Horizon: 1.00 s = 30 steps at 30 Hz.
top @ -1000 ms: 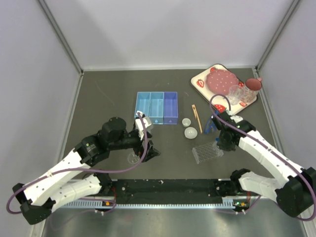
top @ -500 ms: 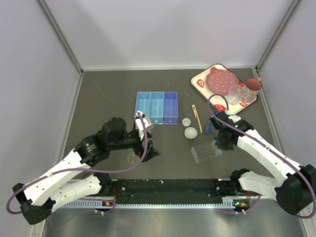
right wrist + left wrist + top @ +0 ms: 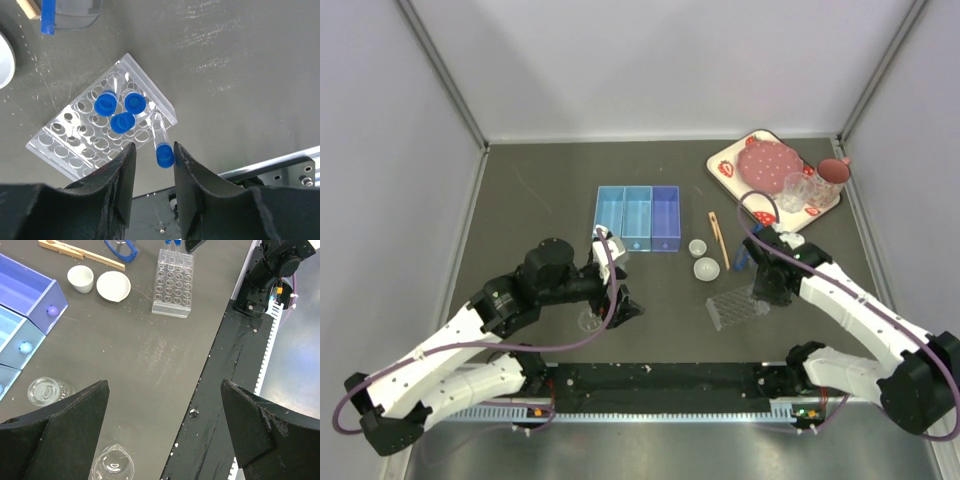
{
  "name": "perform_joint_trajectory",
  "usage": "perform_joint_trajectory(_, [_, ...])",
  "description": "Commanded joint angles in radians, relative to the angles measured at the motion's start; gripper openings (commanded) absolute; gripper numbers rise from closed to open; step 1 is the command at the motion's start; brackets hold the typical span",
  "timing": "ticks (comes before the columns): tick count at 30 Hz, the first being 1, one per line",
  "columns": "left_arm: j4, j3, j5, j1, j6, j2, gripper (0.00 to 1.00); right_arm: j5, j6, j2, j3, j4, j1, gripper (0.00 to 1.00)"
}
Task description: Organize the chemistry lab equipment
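In the right wrist view, the clear well rack (image 3: 85, 137) lies on the dark table with three blue-capped tubes (image 3: 122, 122) standing in it. A fourth tube (image 3: 160, 131) leans out of a corner well. Its blue cap (image 3: 164, 155) sits between the fingers of my right gripper (image 3: 154, 150), whose jaws stand slightly apart, with a gap on the left side. From above, the right gripper (image 3: 767, 290) hangs over the rack (image 3: 738, 307). My left gripper (image 3: 164, 390) is wide open above the table, with a small clear dish (image 3: 112, 466) by its left finger.
A second clear dish (image 3: 46, 391) sits near the blue bins (image 3: 637, 218). A white cup (image 3: 697, 247), a white dish (image 3: 706, 268), wooden tongs (image 3: 718, 238) and blue pieces (image 3: 742, 255) lie mid-table. The strawberry-print tray (image 3: 725, 160) is at the back right.
My right gripper's jaws have parted around the tube's cap, and the right wrist has shifted slightly left. The left arm has barely moved.
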<state>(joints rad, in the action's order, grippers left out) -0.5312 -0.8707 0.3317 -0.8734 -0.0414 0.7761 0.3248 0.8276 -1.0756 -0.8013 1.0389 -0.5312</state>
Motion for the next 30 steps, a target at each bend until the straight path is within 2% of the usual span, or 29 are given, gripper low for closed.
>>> perform_joint_trajectory(1, [0.037,0.006,0.003,-0.004,0.012,-0.015,0.99,0.029,-0.008,0.017,-0.105,0.039,-0.038,0.36])
perform_joint_trajectory(5, [0.037,0.006,0.001,-0.004,0.012,-0.018,0.99,0.082,-0.007,0.0,-0.203,0.118,-0.098,0.38])
perform_joint_trajectory(10, [0.037,0.007,0.001,-0.004,0.011,-0.018,0.99,0.069,0.005,-0.052,-0.314,0.177,-0.228,0.38])
perform_joint_trajectory(17, [0.04,0.009,-0.008,-0.004,0.009,-0.021,0.99,0.042,0.065,-0.148,-0.332,0.124,-0.383,0.39])
perform_joint_trajectory(20, [0.037,0.01,-0.01,-0.003,0.008,-0.023,0.99,0.03,0.065,-0.185,-0.312,0.043,-0.427,0.48])
perform_joint_trajectory(23, [0.039,0.013,-0.014,-0.004,0.009,-0.028,0.99,-0.01,0.041,-0.207,-0.273,-0.052,-0.434,0.64])
perform_joint_trajectory(25, [0.037,0.015,-0.014,-0.004,0.008,-0.029,0.99,-0.027,0.025,-0.213,-0.257,-0.103,-0.434,0.71])
perform_joint_trajectory(26, [0.039,0.015,-0.014,-0.004,0.008,-0.029,0.99,-0.048,0.01,-0.216,-0.242,-0.153,-0.435,0.82])
perform_joint_trajectory(29, [0.039,0.016,-0.014,-0.004,0.006,-0.028,0.99,-0.104,-0.014,-0.236,-0.22,-0.221,-0.437,0.99])
perform_joint_trajectory(30, [0.037,0.016,-0.014,-0.004,0.008,-0.028,0.99,-0.115,-0.016,-0.257,-0.217,-0.253,-0.44,0.99])
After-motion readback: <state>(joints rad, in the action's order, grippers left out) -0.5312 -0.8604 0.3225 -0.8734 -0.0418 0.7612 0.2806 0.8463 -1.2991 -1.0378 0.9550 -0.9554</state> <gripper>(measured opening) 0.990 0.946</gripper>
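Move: My right hand stands over the right end of the test tube rack, its part-open fingers around the blue cap of a tube standing there. The rack's middle is about 6 cm to the left, 2 cm ahead and 6 cm down. The white dish lies roughly 10 cm ahead and 13 cm left, the blue goggles some 13 cm ahead and 3 cm left. From my left hand the rack is about 22 cm right, 4 cm ahead and 20 cm below. I lift my right hand clear of the capped tube, rising about 7 cm and already swinging left over the rack, then sink some 4 cm while carrying on left, 13 cm in all, to just beyond the rack's left end. My wrist turns about 25 degrees counter-clockwise, and on the way down my fingers spread from part-open to nearly full width. ##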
